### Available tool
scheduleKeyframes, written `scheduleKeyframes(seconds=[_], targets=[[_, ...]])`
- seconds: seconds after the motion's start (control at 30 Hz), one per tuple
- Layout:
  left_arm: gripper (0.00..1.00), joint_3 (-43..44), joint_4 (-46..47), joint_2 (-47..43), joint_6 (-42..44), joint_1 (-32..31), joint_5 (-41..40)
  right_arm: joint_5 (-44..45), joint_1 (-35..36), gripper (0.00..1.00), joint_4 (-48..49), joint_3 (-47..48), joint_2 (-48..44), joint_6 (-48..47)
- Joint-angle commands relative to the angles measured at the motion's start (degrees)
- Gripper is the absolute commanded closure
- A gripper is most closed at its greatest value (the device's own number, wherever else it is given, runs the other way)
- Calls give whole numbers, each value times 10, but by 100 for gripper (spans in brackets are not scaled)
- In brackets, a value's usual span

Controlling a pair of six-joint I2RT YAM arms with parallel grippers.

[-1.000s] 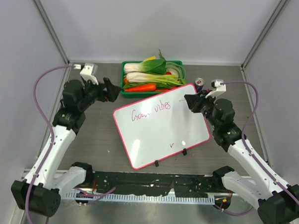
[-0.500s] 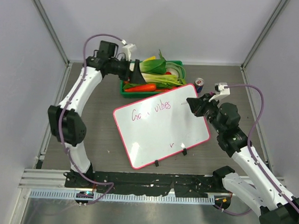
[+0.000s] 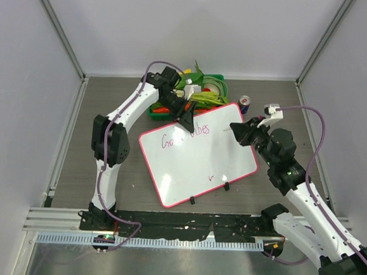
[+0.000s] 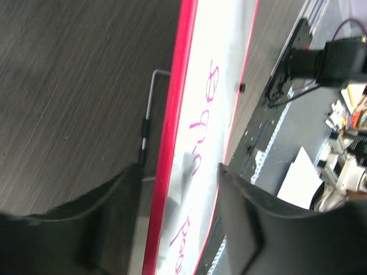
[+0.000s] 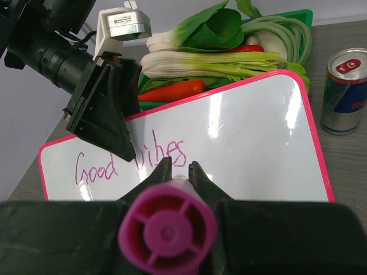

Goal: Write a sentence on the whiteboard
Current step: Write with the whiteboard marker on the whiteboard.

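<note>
The whiteboard lies tilted in the middle of the table, pink-red frame, two black clips at its near edge. The sentence so reads "Good vibes" in magenta near the top edge; it also shows in the right wrist view and the left wrist view. My left gripper is open, its jaws on either side of the board's top frame, hiding part of the words. My right gripper is shut on a magenta marker and hovers over the board just right of "vibes".
A green tray of vegetables stands right behind the board, under the left arm. A drink can stands off the board's far right corner. A small purple tick marks the board's lower part. A thin metal wire lies beside the frame.
The left arm has swung from the far left, over the vegetable tray, down to the board's top edge. The right gripper with the marker has barely moved.
</note>
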Motion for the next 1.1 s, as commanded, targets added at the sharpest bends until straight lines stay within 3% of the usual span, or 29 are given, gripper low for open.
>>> scheduleKeyframes(seconds=[0.0, 0.13, 0.33, 0.7, 1.07], targets=[[46, 17, -70, -23, 59, 6, 21, -5, -3, 99, 17, -3, -5, -7], [60, 3, -117, -21, 104, 5, 27, -6, -3, 99, 21, -7, -1, -7], [100, 11, -129, -18, 119, 6, 38, -9, -3, 99, 23, -5, 1, -7], [100, -20, -200, -25, 219, 7, 47, -15, -3, 99, 20, 0, -5, -7], [100, 57, -273, 50, 266, -46, 64, -16, -3, 98, -8, 15, -21, -9]])
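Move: The whiteboard's raised far edge already runs between the left gripper's open fingers, within about 1 cm of the hand point. From this hand, the word "vibes" is some 3 cm back, 3 cm right and 3 cm lower; the vegetable basket is about 13 cm ahead, 2 cm left and 12 cm down; the marker's tip is 12 cm right, 3 cm back and some 9 cm higher. From the right hand, that gripped stretch of edge is roughly 14 cm left, 4 cm ahead and 9 cm below. Bring the left gripper back towards the base by about 5 cm, rising slightly once the fingers are nearly shut, and close the fingers from well open until they pinch the whiteboard's far edge, one finger on the written face and one behind. Keep the pinch and go on easing back, turning the hand some 10 degrees clockwise. ##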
